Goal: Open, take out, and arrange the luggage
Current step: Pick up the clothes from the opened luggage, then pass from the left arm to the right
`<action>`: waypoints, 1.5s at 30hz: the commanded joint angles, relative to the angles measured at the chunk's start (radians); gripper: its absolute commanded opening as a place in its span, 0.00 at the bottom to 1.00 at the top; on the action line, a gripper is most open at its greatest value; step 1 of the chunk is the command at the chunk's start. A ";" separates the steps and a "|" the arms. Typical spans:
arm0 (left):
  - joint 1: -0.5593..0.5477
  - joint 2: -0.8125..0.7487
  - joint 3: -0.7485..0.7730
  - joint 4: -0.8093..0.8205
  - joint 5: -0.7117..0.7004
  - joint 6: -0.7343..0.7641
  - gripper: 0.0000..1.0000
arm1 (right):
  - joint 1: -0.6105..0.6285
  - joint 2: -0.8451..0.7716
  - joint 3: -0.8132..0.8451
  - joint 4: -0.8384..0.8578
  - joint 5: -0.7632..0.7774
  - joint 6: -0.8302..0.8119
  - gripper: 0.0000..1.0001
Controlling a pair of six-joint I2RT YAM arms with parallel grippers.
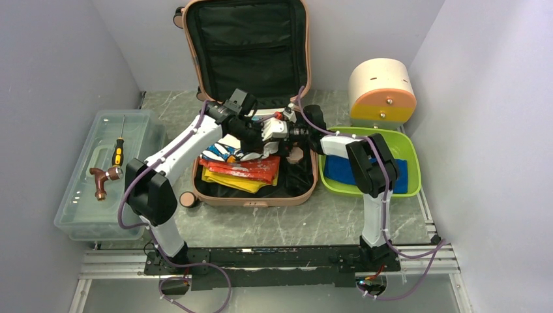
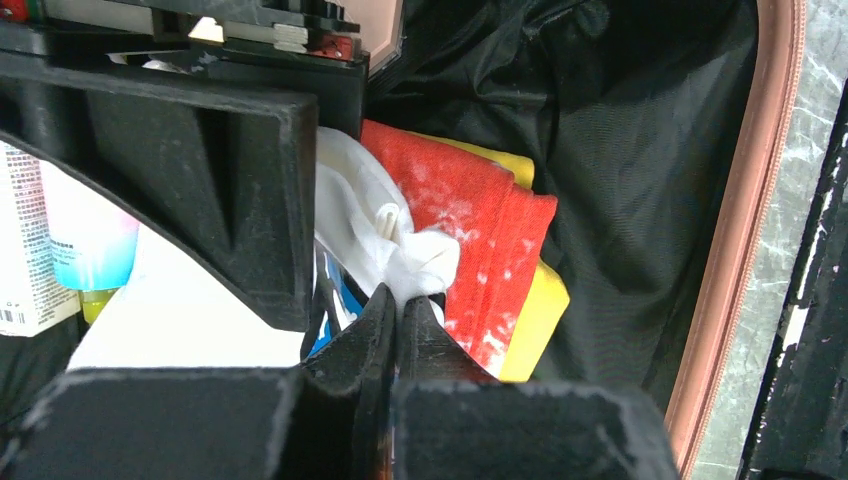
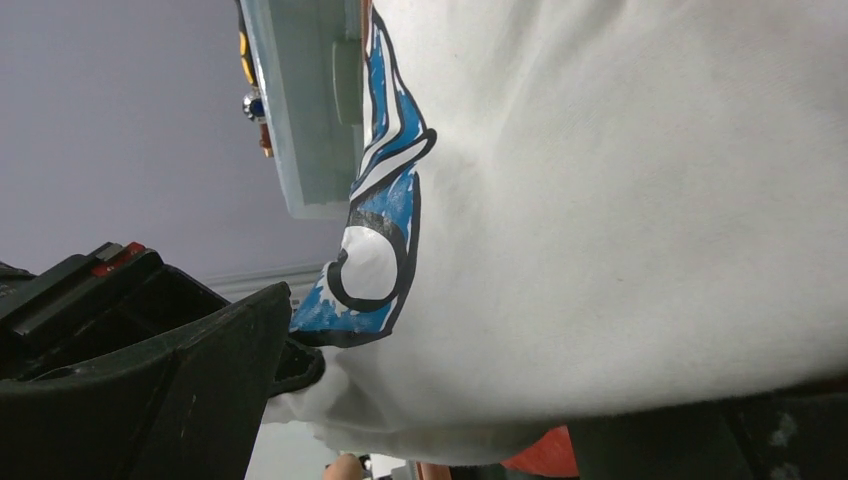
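Note:
The salmon-pink luggage (image 1: pixel 254 199) lies open, its black-lined lid (image 1: pixel 248 45) upright against the back wall. In its base are a white cloth with blue print (image 1: pixel 225 151), a red cloth (image 1: pixel 251 171) and a yellow one (image 1: pixel 228 182). My left gripper (image 2: pixel 403 300) is shut on a bunched fold of the white cloth (image 2: pixel 385 235), above the red cloth (image 2: pixel 480 230) and the yellow cloth (image 2: pixel 535 310). My right gripper (image 3: pixel 450 420) is open wide. The white cloth (image 3: pixel 620 200) hangs between its fingers (image 3: pixel 150 400). Both grippers meet over the luggage (image 1: pixel 264 138).
A clear plastic bin (image 1: pixel 85 195) stands at the left with a screwdriver (image 1: pixel 118 150) and a hammer (image 1: pixel 104 179) on its lid. At the right, a lime-green tray (image 1: pixel 407 147) holds a blue cloth (image 1: pixel 339 171). Behind it sits a cream-and-orange round container (image 1: pixel 381 91). A bottle (image 2: pixel 90 240) lies in the luggage.

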 commanded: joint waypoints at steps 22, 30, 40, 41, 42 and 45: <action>0.025 -0.124 0.033 -0.052 0.080 0.026 0.99 | 0.013 0.041 -0.095 0.190 0.104 0.164 1.00; 0.186 -0.276 -0.091 0.025 0.107 -0.010 0.99 | 0.025 0.012 -0.081 0.097 0.101 0.007 0.90; 0.406 -0.506 -0.349 0.062 0.048 -0.066 0.99 | 0.026 -0.014 -0.105 0.081 0.129 0.020 0.00; 0.434 -0.531 -0.390 0.067 0.048 -0.067 0.99 | 0.026 -0.020 -0.087 0.060 0.128 0.008 0.00; 0.451 -0.553 -0.418 0.070 0.045 -0.068 0.99 | 0.026 -0.027 -0.072 0.037 0.125 -0.008 0.00; 0.487 -0.614 -0.491 0.066 0.034 -0.081 1.00 | 0.026 -0.054 -0.007 -0.097 0.117 -0.108 0.00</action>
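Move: The white shirt's right edge is pinched and raised in the left gripper. The shirt's middle lies about 7 cm to that hand's left, 4 cm ahead and 9 cm below. From the open right gripper, its middle is some 8 cm left, level fore and aft, 5 cm below. From the left hand, the red cloth is about 8 cm left and 2 cm back, the yellow cloth 9 cm left and 6 cm back, and the round tin 8 cm right and 1 cm ahead. Open the left gripper wide to let go of the shirt's right edge, lift it about 7 cm, then sweep it left some 17 cm over the shirt to its left end, sinking again and turning counter-clockwise. Keep the right gripper by the right edge, then lower it about 3.5 cm and close it to pinch the shirt there. ##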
